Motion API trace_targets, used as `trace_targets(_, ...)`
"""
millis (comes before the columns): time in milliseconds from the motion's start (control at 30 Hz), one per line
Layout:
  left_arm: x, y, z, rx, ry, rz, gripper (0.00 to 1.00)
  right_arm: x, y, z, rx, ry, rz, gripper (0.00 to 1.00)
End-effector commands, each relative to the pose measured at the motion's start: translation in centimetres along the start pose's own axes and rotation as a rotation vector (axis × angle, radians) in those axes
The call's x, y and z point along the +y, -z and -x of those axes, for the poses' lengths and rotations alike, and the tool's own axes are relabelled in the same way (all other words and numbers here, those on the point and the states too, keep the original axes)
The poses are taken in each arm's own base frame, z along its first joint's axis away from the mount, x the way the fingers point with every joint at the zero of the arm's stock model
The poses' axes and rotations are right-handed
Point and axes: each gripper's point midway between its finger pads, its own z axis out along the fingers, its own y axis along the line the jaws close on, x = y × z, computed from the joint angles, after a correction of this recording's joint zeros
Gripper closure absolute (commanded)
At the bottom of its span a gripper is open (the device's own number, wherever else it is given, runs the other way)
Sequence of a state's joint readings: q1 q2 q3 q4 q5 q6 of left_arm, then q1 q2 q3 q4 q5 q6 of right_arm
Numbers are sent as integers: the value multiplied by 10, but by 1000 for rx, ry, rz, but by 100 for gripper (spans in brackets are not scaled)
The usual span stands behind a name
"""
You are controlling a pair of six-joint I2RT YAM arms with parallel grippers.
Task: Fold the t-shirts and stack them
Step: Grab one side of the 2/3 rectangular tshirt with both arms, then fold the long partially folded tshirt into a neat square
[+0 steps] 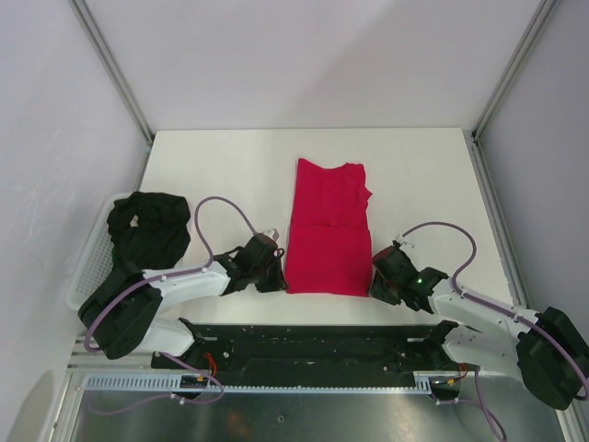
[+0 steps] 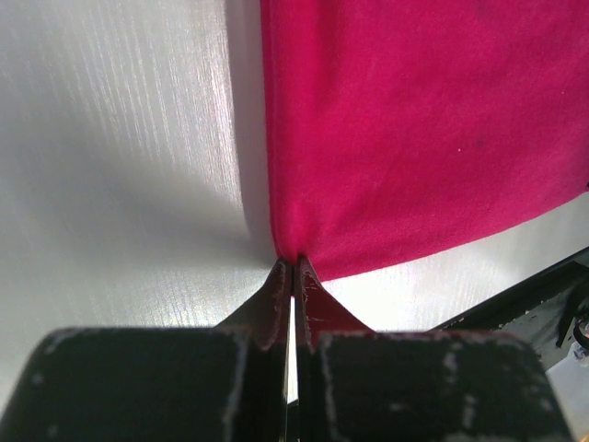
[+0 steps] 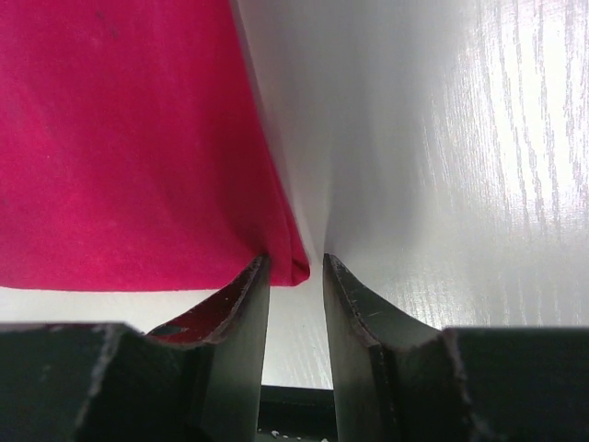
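The crimson-red t-shirt (image 1: 329, 227) lies folded in a long strip on the white table, its near half doubled over. My left gripper (image 1: 277, 279) is at its near left corner and is shut on that corner (image 2: 293, 261). My right gripper (image 1: 379, 281) is at the near right corner; its jaws stand a little apart with the corner of the red shirt (image 3: 299, 269) between the fingertips. The black t-shirt (image 1: 147, 226) lies bunched in the basket at the left. No pink shirt shows.
A white lattice basket (image 1: 85, 267) sits off the table's left edge. A black metal rail (image 1: 304, 345) runs along the near edge between the arm bases. White walls enclose the table at the back and sides.
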State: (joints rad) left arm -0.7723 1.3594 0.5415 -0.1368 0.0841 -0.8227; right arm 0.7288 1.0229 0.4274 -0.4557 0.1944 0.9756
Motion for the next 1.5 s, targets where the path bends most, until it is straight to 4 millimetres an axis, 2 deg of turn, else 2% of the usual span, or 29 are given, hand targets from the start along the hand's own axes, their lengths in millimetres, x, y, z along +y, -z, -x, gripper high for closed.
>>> trace_targets(0,4,1,-1,-13,-5,13,99,3,-2,8,-34,-4,-14,66)
trace_targets(200,5,0,-2,-7,-10,16,99,6,-3,6,-27,1,-5,71)
trace_targets(433,1,2,-3,3,-31,-6,99,9,4,7,-21,18,6,98)
trace_targets(600,-11,10,-9,21,-55,-61,99,5,23,5,-14,24,23,100)
trace_targets(800,-26,27,-33,52,-108,-111,99,-3,46,-11,8,36,52,100)
trace_targets(900,-33,36,-34,40,-107,-131,100,-2,57,-9,-7,32,80,100)
trace_targets(1100,-48,52,-4,-59,-143,-120,99,10,73,22,-92,54,88,100)
trace_targets(1233,-57,55,21,-97,-154,-116,100,29,79,51,-148,64,109,100)
trace_targets(1333,-69,57,53,-139,-152,-126,100,47,85,90,-207,47,136,100)
trace_targets(1400,-82,62,84,-186,-151,-142,100,61,86,124,-252,35,166,100)
trace_targets(1467,-91,63,120,-229,-141,-146,100,75,78,156,-282,35,178,100)
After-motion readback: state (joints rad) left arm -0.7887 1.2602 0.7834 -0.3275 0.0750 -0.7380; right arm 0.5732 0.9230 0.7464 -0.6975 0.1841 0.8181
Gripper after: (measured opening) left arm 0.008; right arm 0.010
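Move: The red shirt's near-right corner lies in the gap of my right hand's open fingers, about 1 cm below their midpoint. The shirt's cross crease is centred about 19 cm ahead and 9 cm left, and its far edge about 39 cm ahead and 7 cm left. My left hand already pinches the near-left corner; from there the near-right corner lies some 20 cm right, the crease 19 cm ahead and 10 cm right, and the far edge 39 cm ahead and 12 cm right. I shut my right fingers on the shirt's near-right corner while my left keeps its pinch on the other. Then both hands draw back towards the base about 4 cm as they start to rise, turn round and sweep up and forward towards the far edge, ending around 10 cm higher, fingertips swinging forward roughly 10 degrees. ##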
